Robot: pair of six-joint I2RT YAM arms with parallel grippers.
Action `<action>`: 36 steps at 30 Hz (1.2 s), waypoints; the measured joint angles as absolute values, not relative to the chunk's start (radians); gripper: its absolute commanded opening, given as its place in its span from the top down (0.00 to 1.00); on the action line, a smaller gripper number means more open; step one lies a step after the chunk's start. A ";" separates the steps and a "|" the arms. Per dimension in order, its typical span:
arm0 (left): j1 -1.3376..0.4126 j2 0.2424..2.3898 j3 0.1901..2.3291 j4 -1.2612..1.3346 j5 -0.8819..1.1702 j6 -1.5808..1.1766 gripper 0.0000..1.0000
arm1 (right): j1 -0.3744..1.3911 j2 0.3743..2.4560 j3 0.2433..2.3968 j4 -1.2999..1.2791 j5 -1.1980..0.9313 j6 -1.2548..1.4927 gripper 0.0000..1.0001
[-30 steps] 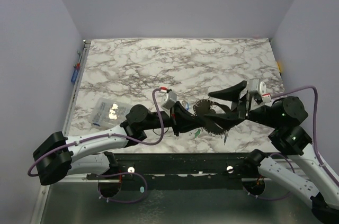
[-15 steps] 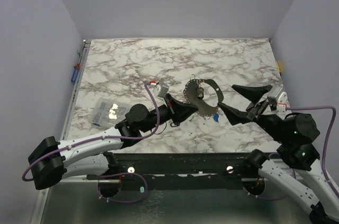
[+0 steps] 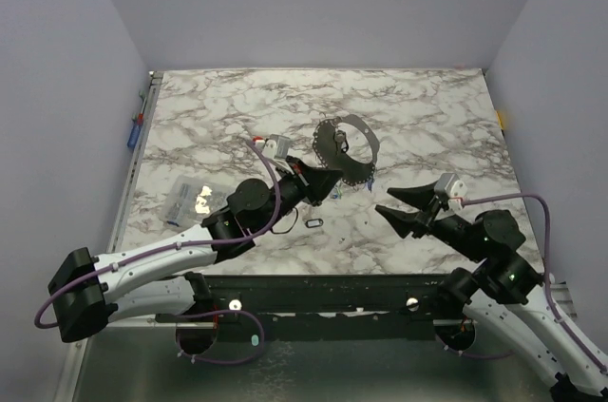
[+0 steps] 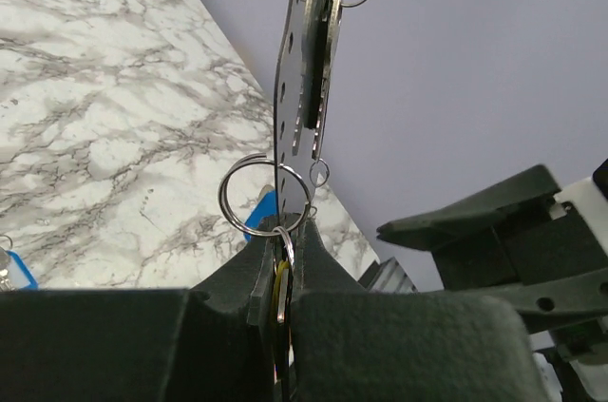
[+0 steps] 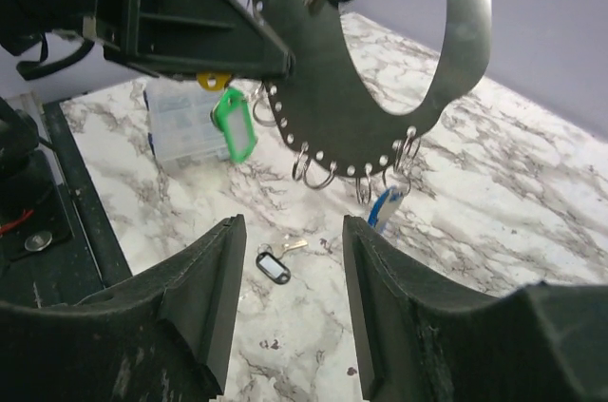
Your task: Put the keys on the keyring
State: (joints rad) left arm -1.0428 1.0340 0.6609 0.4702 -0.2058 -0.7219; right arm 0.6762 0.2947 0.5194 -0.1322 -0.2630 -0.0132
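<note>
My left gripper is shut on the lower edge of the keyring, a broad flat metal ring with punched holes and small split rings, held upright above the table. A yellow tag is pinched between the jaws. Keys hang from it: a green tag and a blue tag. A small brass key on a black-framed tag lies on the marble. My right gripper stands open and empty, near side of the keyring, to the right of that key.
A clear plastic box lies on the marble at the left. Another blue tag lies on the table. The marble top ends at purple walls on three sides; a black rail runs along the near edge.
The left gripper carried the keyring away toward the table's middle. The right arm drew back toward the near edge and its jaws narrowed. The black-tagged key now lies in plain view.
</note>
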 measured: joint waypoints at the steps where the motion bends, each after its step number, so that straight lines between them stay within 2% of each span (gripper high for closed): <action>1: -1.043 1.033 0.664 0.468 -0.217 -0.724 1.00 | 0.676 0.295 0.505 -0.120 -0.266 -0.012 0.49; 5: -1.043 1.032 0.673 0.458 -0.249 -0.738 1.00 | 0.677 0.329 0.478 -0.092 -0.269 -0.013 0.55; 13: -1.043 1.016 0.679 0.438 -0.281 -0.754 1.00 | 0.679 0.445 0.470 0.016 -0.263 -0.006 0.57; 24: -1.043 0.998 0.679 0.438 -0.282 -0.763 1.00 | 0.679 0.498 0.382 0.233 -0.274 0.024 0.66; 36: -1.043 0.998 0.681 0.437 -0.282 -0.779 1.00 | 0.679 0.553 0.357 0.369 -0.275 -0.013 0.68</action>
State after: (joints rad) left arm -1.0428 0.9981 0.6807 0.4366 -0.2821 -0.7792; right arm 0.6792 0.5529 0.3569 0.3687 -0.2752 -0.0128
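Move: My left hand holds the upright keyring plate. The split rings on its lower rim nearest the grip hang about 6 cm ahead of my right fingertips, 7 cm to their left and 1 cm lower; from my left hand they are some 1 cm ahead, 1 cm right and 2 cm down. From my right hand, the green tag hangs about 5 cm ahead, 9 cm left, and the blue tag 6 cm ahead, 2 cm left, both some 5 cm lower. I bring my open right hand diagonally forward and left, about 5 cm towards the lower rim of the keyring, sinking some 2 cm early on and narrowing my fingers as they near the hanging rings without closing on anything. My left hand keeps its pinch on the plate and eases it up and slightly left. ##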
